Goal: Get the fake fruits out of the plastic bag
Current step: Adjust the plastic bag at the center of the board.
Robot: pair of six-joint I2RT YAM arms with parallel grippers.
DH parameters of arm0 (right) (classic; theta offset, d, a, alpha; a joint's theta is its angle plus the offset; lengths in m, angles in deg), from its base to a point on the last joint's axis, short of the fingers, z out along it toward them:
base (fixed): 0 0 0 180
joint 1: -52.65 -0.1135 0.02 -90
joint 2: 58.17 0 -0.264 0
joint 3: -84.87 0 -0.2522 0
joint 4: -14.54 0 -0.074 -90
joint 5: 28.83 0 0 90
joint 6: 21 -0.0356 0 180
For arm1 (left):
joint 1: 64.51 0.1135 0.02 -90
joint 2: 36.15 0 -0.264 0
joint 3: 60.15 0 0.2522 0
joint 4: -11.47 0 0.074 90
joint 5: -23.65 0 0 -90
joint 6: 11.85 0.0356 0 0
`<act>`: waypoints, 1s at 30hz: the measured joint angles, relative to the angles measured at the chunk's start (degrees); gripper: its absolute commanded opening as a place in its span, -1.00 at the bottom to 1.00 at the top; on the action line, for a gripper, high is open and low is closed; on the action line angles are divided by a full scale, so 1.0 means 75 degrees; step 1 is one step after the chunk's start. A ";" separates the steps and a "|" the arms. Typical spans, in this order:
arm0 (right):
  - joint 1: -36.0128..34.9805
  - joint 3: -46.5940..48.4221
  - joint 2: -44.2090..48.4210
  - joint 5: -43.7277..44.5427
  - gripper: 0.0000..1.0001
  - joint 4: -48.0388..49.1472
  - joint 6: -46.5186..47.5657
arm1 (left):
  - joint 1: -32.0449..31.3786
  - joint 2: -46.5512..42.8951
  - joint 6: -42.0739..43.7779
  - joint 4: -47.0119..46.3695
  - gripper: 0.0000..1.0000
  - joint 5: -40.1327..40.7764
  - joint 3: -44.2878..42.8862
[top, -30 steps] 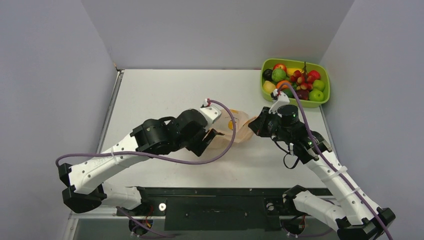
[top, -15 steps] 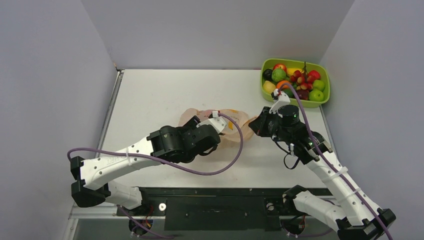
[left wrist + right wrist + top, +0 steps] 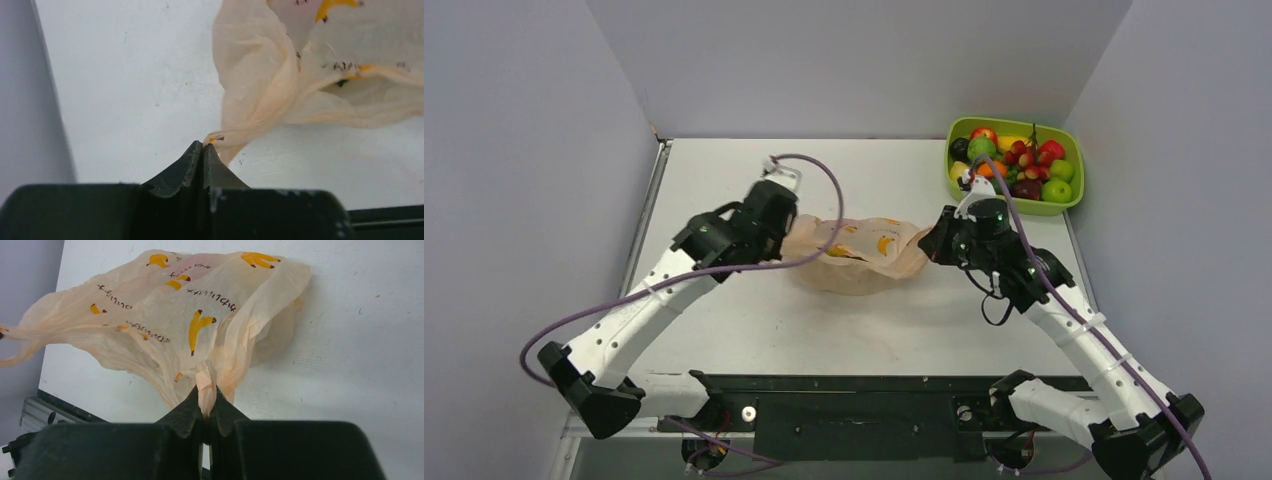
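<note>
The peach plastic bag (image 3: pixel 856 262) with banana prints lies stretched across the table's middle between both grippers. At the bag's left end, my left gripper (image 3: pixel 790 238) is shut, with a thin corner of the bag (image 3: pixel 260 85) pinched at its very tips (image 3: pixel 203 146). At the right end, my right gripper (image 3: pixel 928 248) is shut on a bunched fold of the bag (image 3: pixel 200 315), which runs down between the fingers (image 3: pixel 206 392). The fake fruits (image 3: pixel 1014 162) that show are piled in the tray at the back right. No fruit shows inside the bag.
The lime-green tray (image 3: pixel 1070 140) stands at the table's back right corner, just behind the right arm. Grey walls close in the left, back and right sides. A black rail (image 3: pixel 854 400) runs along the near edge.
My left arm swung from over the bag's near side to its left end and its jaws closed on the bag's corner. The bag now lies spread wider to the left. The right gripper kept its hold.
</note>
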 measured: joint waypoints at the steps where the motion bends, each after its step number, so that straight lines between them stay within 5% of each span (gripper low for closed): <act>1: 0.0029 0.0108 -0.0154 0.0032 -1.00 -0.0026 0.0009 | 0.0702 -0.0175 -0.0117 -0.0242 -1.00 -0.0527 0.0087; 6: 0.0449 0.1734 -0.1588 0.0035 -1.00 -0.0309 0.0152 | 0.4030 -0.0595 -0.0912 -0.1201 -1.00 -0.3316 0.0085; 9: 0.0731 0.3701 -0.2754 0.0064 -1.00 -0.0629 0.0321 | 0.5313 -0.0189 -0.1597 -0.1690 -1.00 -0.5281 -0.0344; 14: 0.0857 0.6397 -0.4007 0.0085 -0.99 -0.0851 0.0577 | 0.6347 0.0251 -0.3570 -0.4150 -1.00 -0.8440 -0.0332; 21: 0.0825 0.6735 -0.4028 0.0044 -0.90 -0.0889 0.0743 | 0.6481 -0.0318 -0.6108 -0.7790 -1.00 -1.0733 0.1338; 25: 0.0627 0.5397 -0.3515 0.0309 -0.48 -0.0825 0.0903 | 0.6478 -0.1262 -0.6455 -0.8090 -1.00 -1.1150 0.2669; 30: 0.0204 0.2792 -0.2183 0.0979 0.38 -0.0938 0.0970 | 0.6172 -0.3168 -0.6639 -0.7868 -1.00 -1.1202 0.4389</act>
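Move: Both closed hands already pinch opposite edges of the plastic bag. The middle of the bag lies about 13 cm right of the left hand, 7 cm ahead and 15 cm below it; from the right hand it is some 12 cm to the left, also about 7 cm ahead and 15 cm lower. The green fruit tray stands some 33 cm ahead of the right hand, 26 cm to its right and 20 cm below. Both arms toss the bag open: the right swings up about 18 cm and forward, then drops most of that height and draws partly back, its fingers opening about halfway to free the bag's edge. The left keeps its pinch, sweeping forward and briefly left, then up and right, before pulling back and slightly down, rolling nearly 90 degrees, left side down. ##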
